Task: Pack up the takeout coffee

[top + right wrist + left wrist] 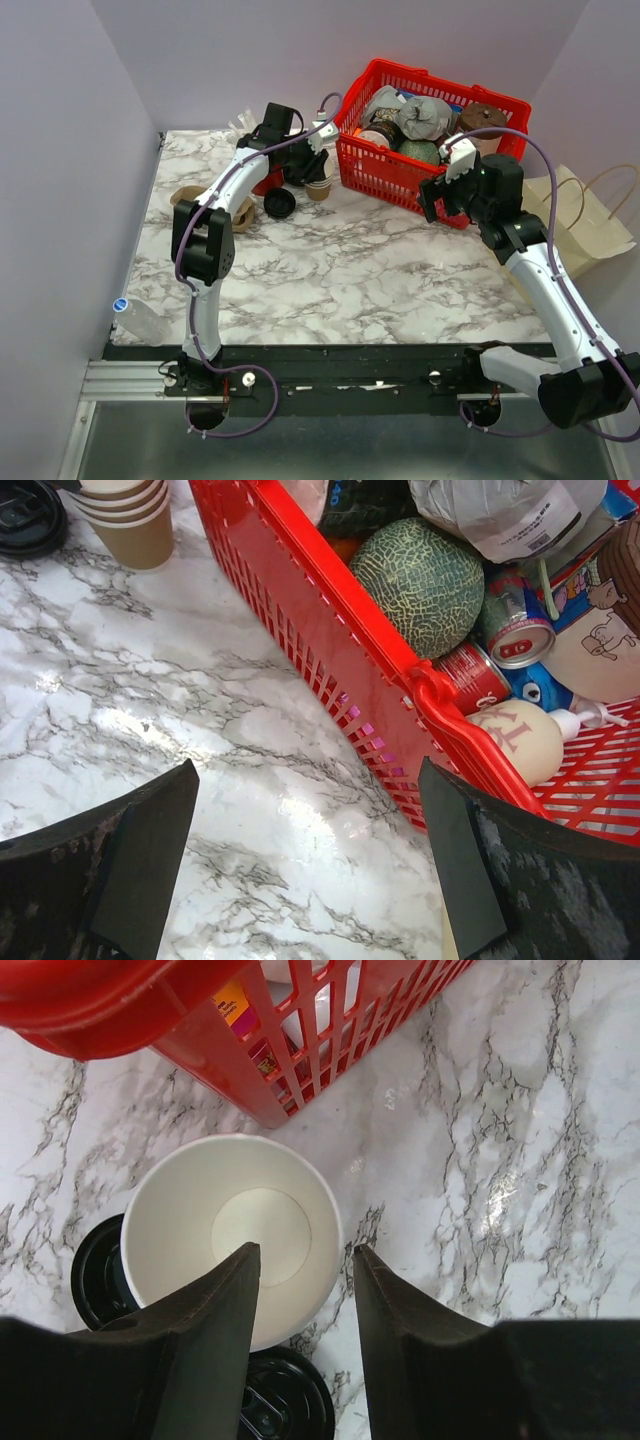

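Note:
The takeout coffee cup (pixel 200 1210) stands open, white inside with a pale rim, by the corner of the red basket (pixel 300 1050). From above it is a small brown cup (pixel 318 188). In the right wrist view it is tan and looks nested with others like it (pixel 135 535). My left gripper (pixel 306 1250) is open and straddles the cup's wall, with one finger inside and the other outside, neither pressing it. My right gripper (pixel 307 770) is open over bare marble beside the basket's front wall (pixel 300 630).
Two black lids (pixel 98 1270) (pixel 290 1400) lie against the cup. A red cup (pixel 80 1000) stands to the left of it. The basket (pixel 400 185) holds a melon, cans and bottles. A paper bag (pixel 590 225) lies at the right and a plastic bottle (pixel 140 318) at the left front edge.

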{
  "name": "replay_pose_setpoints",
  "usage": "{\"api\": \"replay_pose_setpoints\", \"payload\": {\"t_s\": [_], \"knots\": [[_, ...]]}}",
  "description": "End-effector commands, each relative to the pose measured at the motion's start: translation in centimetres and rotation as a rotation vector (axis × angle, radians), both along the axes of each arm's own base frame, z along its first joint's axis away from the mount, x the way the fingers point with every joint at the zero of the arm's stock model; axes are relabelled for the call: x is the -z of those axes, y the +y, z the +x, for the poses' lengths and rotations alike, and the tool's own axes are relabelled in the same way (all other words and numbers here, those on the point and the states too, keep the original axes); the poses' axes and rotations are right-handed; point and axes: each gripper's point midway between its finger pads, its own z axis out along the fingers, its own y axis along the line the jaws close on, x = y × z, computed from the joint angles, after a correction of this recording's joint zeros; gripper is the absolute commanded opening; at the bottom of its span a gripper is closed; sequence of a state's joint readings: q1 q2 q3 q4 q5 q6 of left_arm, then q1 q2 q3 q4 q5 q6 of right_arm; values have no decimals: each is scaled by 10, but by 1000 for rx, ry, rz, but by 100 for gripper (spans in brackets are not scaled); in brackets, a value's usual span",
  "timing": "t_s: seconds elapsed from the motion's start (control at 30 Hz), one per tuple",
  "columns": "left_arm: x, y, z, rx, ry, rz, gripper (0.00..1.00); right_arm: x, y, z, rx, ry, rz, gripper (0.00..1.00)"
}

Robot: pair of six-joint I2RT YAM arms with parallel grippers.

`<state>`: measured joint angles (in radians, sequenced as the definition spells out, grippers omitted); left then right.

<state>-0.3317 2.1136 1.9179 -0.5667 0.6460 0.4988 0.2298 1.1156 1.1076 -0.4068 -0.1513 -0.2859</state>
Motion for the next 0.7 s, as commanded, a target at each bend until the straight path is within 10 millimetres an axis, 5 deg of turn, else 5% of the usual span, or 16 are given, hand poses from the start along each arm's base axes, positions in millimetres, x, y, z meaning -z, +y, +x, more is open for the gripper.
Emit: {"api": "replay_pose_setpoints", "payload": {"t_s": [0.0, 0.37, 0.67], "knots": [[2, -2, 9, 29, -41, 17, 47, 2, 1, -7, -13, 8, 1, 100], [1, -10, 4, 84, -17, -13, 38, 7, -1, -5, -9, 15, -18, 100], [4, -12, 7, 103, -11, -6, 18, 11, 0, -1, -14, 28, -24, 100]]}}
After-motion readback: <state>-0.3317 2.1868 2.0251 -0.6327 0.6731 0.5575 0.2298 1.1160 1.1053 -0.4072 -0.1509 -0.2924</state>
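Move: Just ahead of the left hand stands the stack of paper cups, its middle about 3 cm farther out, 1 cm left and 5 cm below; the open fingers straddle its near rim. The far lid lies some 8 cm ahead and 7 cm left, the near lid about 11 cm left and 1 cm back, both 10 cm below. The red basket's middle is roughly 14 cm ahead and 27 cm right. From the right hand the cups lie about 17 cm ahead, 26 cm left and 15 cm down. Closing on the near wall of the top cup, the left hand brings its fingers from half open to about a quarter open, one inside the cup and the other outside, the outer one coming against the wall. Meanwhile the hand eases forward into the stack by about 1 cm and sinks about half a centimetre, its wrist nearly still. ##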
